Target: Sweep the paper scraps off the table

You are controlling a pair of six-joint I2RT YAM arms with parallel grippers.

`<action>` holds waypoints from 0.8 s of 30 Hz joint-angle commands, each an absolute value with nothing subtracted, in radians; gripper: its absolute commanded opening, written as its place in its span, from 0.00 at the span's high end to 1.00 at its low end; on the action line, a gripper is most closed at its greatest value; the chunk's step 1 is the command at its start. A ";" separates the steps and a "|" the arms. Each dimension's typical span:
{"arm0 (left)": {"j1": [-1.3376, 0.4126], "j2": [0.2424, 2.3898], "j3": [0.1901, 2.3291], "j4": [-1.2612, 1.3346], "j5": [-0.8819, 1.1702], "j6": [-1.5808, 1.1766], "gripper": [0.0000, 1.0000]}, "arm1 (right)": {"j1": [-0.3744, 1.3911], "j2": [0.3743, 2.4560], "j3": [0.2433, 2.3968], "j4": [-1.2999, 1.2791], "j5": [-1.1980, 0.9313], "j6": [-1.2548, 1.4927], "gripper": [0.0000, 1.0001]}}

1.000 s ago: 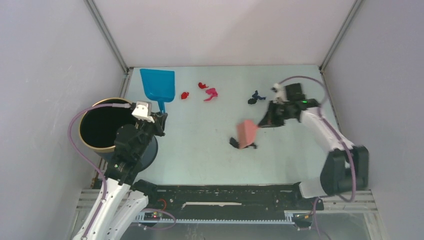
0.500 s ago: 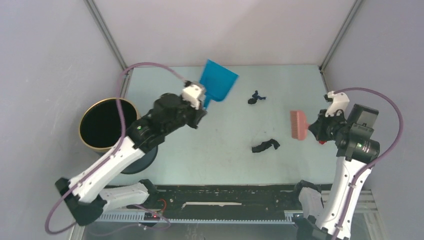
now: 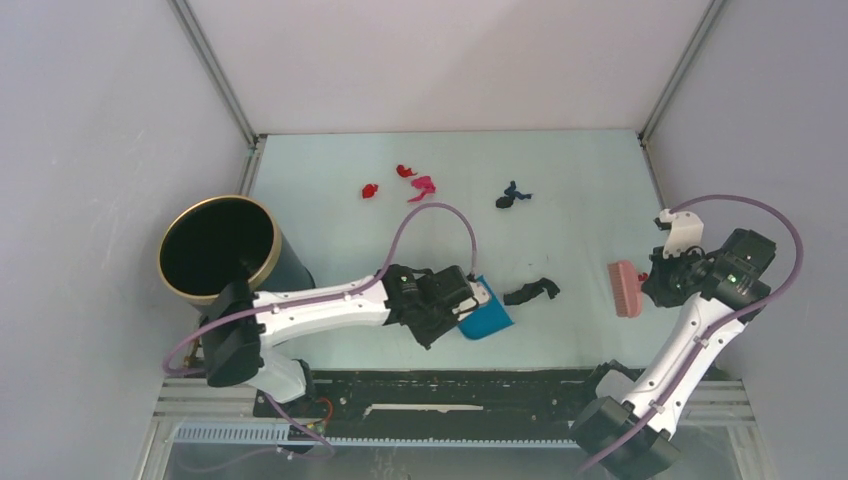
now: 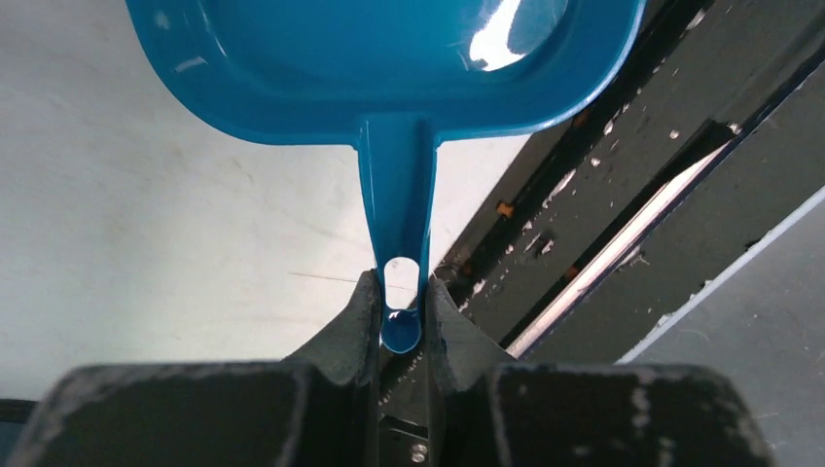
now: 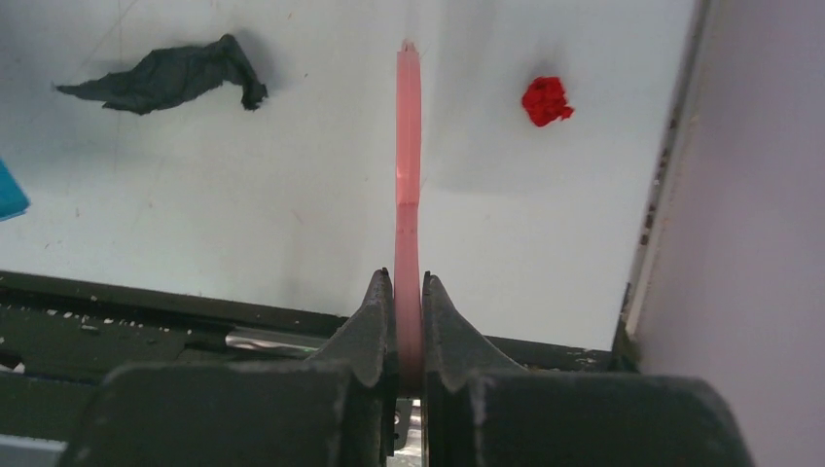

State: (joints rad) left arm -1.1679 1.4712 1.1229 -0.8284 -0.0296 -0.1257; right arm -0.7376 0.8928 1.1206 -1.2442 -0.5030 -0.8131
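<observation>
The blue dustpan [image 3: 486, 319] sits low near the front middle of the table [image 3: 330, 230], and my left gripper [image 3: 462, 300] is shut on its handle tip [image 4: 400, 326]. Over at the right, my right gripper [image 3: 655, 285] is shut on the pink hand brush [image 3: 627, 288], seen edge-on in the right wrist view [image 5: 409, 146]. Between dustpan and brush lies a black paper scrap [image 3: 531, 291] [image 5: 165, 78]. A red scrap [image 5: 546, 100] lies right of the brush. Further back are a dark blue scrap [image 3: 511, 195], red scraps [image 3: 369, 190] and a magenta one [image 3: 422, 187].
A black bin with a gold rim [image 3: 218, 250] stands at the table's left edge. The black rail [image 3: 450, 385] runs along the front, close to the dustpan. Grey-white walls [image 3: 700, 150] close in the sides and back.
My left arm has carried the dustpan from the back of the table down to the front middle. The right gripper has shifted the brush rightward and toward the front.
</observation>
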 commanded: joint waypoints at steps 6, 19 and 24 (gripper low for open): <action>-1.210 1.567 1.130 -0.914 0.031 -0.210 0.91 | -0.743 0.930 1.096 -1.219 -0.564 -0.839 1.00; -1.219 1.680 1.083 -0.585 -0.048 -0.235 0.44 | -0.754 0.921 1.074 -1.257 -0.600 -0.861 1.00; -1.257 1.575 0.903 -0.326 -0.146 -0.310 0.42 | -0.762 0.898 1.023 -1.247 -0.601 -0.867 1.00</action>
State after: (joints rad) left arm -1.2259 1.6783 0.9989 -0.5598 -0.0589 -0.2379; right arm -0.7506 0.9203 1.0481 -1.2484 -0.5781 -0.8433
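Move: The left hand, holding the blue dustpan by its handle, has its setting-down spot on the table about 9 cm below, 1 cm back and 2 cm to its right. From that hand the dark scrap lies some 12 cm ahead, 18 cm right and 9 cm down. From the right hand, gripping the pink brush, the dark scrap is about 7 cm ahead, 17 cm left and 20 cm down; the small red scrap is roughly 10 cm ahead, 5 cm right, equally low. Down some 8 cm in all, the left hand lowers the dustpan to the table on the left of the dark scrap, first easing back about 3 cm, then coming partly forward again and a few centimetres right as it sinks; its wrist tilts slightly and mostly returns. Low down, its fingers open and let go of the handle, staying around it. The right hand keeps its grip on the brush and sinks about 2.5 cm, drifting slightly left. ##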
